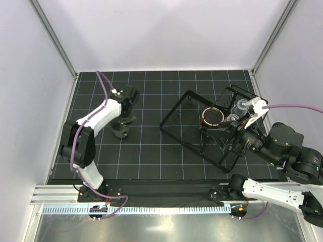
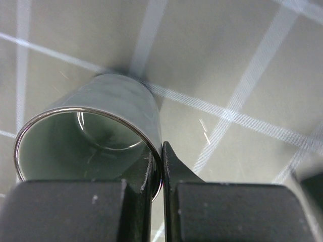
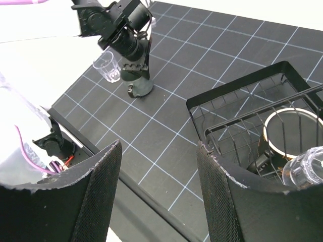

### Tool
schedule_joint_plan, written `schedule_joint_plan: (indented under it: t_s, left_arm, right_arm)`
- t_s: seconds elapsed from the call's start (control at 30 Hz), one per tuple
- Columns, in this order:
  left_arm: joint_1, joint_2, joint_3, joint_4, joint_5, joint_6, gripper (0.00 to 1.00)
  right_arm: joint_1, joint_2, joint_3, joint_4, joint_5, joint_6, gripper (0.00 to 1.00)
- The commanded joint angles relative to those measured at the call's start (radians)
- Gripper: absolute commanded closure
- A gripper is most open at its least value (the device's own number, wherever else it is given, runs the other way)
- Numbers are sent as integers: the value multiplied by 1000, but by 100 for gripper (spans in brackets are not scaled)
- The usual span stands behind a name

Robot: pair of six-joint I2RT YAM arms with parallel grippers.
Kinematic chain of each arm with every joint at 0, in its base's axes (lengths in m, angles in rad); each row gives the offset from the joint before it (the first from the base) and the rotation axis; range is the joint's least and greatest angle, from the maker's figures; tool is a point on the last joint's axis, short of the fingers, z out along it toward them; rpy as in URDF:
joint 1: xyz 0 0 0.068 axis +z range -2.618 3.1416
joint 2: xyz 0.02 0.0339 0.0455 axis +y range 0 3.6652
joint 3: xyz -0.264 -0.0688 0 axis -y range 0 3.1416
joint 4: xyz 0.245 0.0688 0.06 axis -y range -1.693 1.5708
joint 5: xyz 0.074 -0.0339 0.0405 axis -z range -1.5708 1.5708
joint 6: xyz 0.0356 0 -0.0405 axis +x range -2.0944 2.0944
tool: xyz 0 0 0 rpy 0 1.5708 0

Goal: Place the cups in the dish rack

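My left gripper point(image 2: 161, 162) is shut on the rim wall of a grey cup point(image 2: 116, 101) with a shiny rim, one finger inside and one outside. The cup stands on the mat at the left point(image 1: 121, 132). From the right wrist view a clear tumbler point(image 3: 108, 68) stands beside the left gripper point(image 3: 136, 75). The black wire dish rack point(image 1: 174, 113) holds the mug point(image 1: 213, 117) and two clear tumblers point(image 1: 241, 107). My right gripper point(image 3: 159, 166) is open and empty above the rack. The mug point(image 3: 292, 132) and a tumbler point(image 3: 309, 166) show in the rack point(image 3: 237, 91).
The black gridded mat point(image 1: 151, 156) ends at a metal rail point(image 1: 151, 209) along the near edge. Grey walls close in the left, back and right sides. The right arm's body point(image 1: 287, 151) hangs beside the rack's right end.
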State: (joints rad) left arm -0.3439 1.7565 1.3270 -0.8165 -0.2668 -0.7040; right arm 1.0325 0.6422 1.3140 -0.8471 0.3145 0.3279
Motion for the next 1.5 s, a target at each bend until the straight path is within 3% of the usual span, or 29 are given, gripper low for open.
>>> schedule_joint_plan:
  t_s: [0.0, 0.2, 0.33, 0.47, 0.67, 0.77, 0.8, 0.9, 0.97, 1.1, 1.2, 1.27, 1.47]
  left_arm:
    - [-163, -146, -34, -41, -34, -37, 100]
    - [-398, -270, -178, -38, -100, -213, 100]
    - [-487, -322, -264, -21, -120, -296, 100]
    - [-507, -339, -316, -13, -130, -327, 99]
    - [-515, -351, -382, 40, -107, -344, 82]
    - [-517, -370, -388, 40, -109, -350, 69]
    - [-518, -383, -391, 42, -118, -354, 57]
    - [-518, -446, -378, 30, -127, -353, 41]
    - [-520, -500, -359, -1, -127, -350, 35]
    - [-521, -621, -324, -70, -152, -356, 32]
    - [-521, -756, -311, -191, -294, -411, 33]
    - [-521, -836, -307, -264, -406, -436, 32]
    - [-521, -1098, -313, -335, -521, -494, 32]
  right_arm:
    - [6, 50, -2, 11, -24, -12, 38]
    - [6, 116, -21, 32, -72, -3, 37]
    - [6, 149, -44, 68, -103, 7, 38]
    - [5, 181, -44, 85, -132, 5, 37]
    - [6, 217, -44, 124, -150, 0, 37]
    - [6, 234, -35, 141, -157, -4, 38]
    - [5, 241, -24, 144, -158, -6, 37]
    - [6, 267, 4, 141, -146, -20, 37]
    - [6, 287, 20, 132, -98, -26, 37]
    - [5, 365, 82, 102, -11, -39, 38]
    - [6, 433, 129, 77, 23, -44, 37]
    - [6, 471, 157, 71, 11, -44, 38]
    - [23, 654, 223, 72, -57, -17, 37]
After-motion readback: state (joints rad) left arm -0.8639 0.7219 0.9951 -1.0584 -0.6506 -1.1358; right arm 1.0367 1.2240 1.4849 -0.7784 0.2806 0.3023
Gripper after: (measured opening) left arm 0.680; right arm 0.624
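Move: The grey mug is already in my left hand, pinched at its rim, its middle about 4 cm left of and 4 cm below the fingers. It goes to bare table some 15 cm back, 5 cm right and 9 cm below my left hand. The clear glass stands about 17 cm left, level, and the rack's left corner 18 cm right, level. From my right hand the grey mug is about 21 cm ahead, 39 cm left and 35 cm below; the painted mug is 22 cm ahead, 10 cm right. I carry the grey mug back about 15 cm and right 9 cm with my left hand, over a low arc, and lower it onto the bare table. There I open the fingers, rise some 16 cm clear and swing left, tilting the fingers up forward. Meanwhile my open right hand swings left about 13 cm, forward and down, towards the mug. ##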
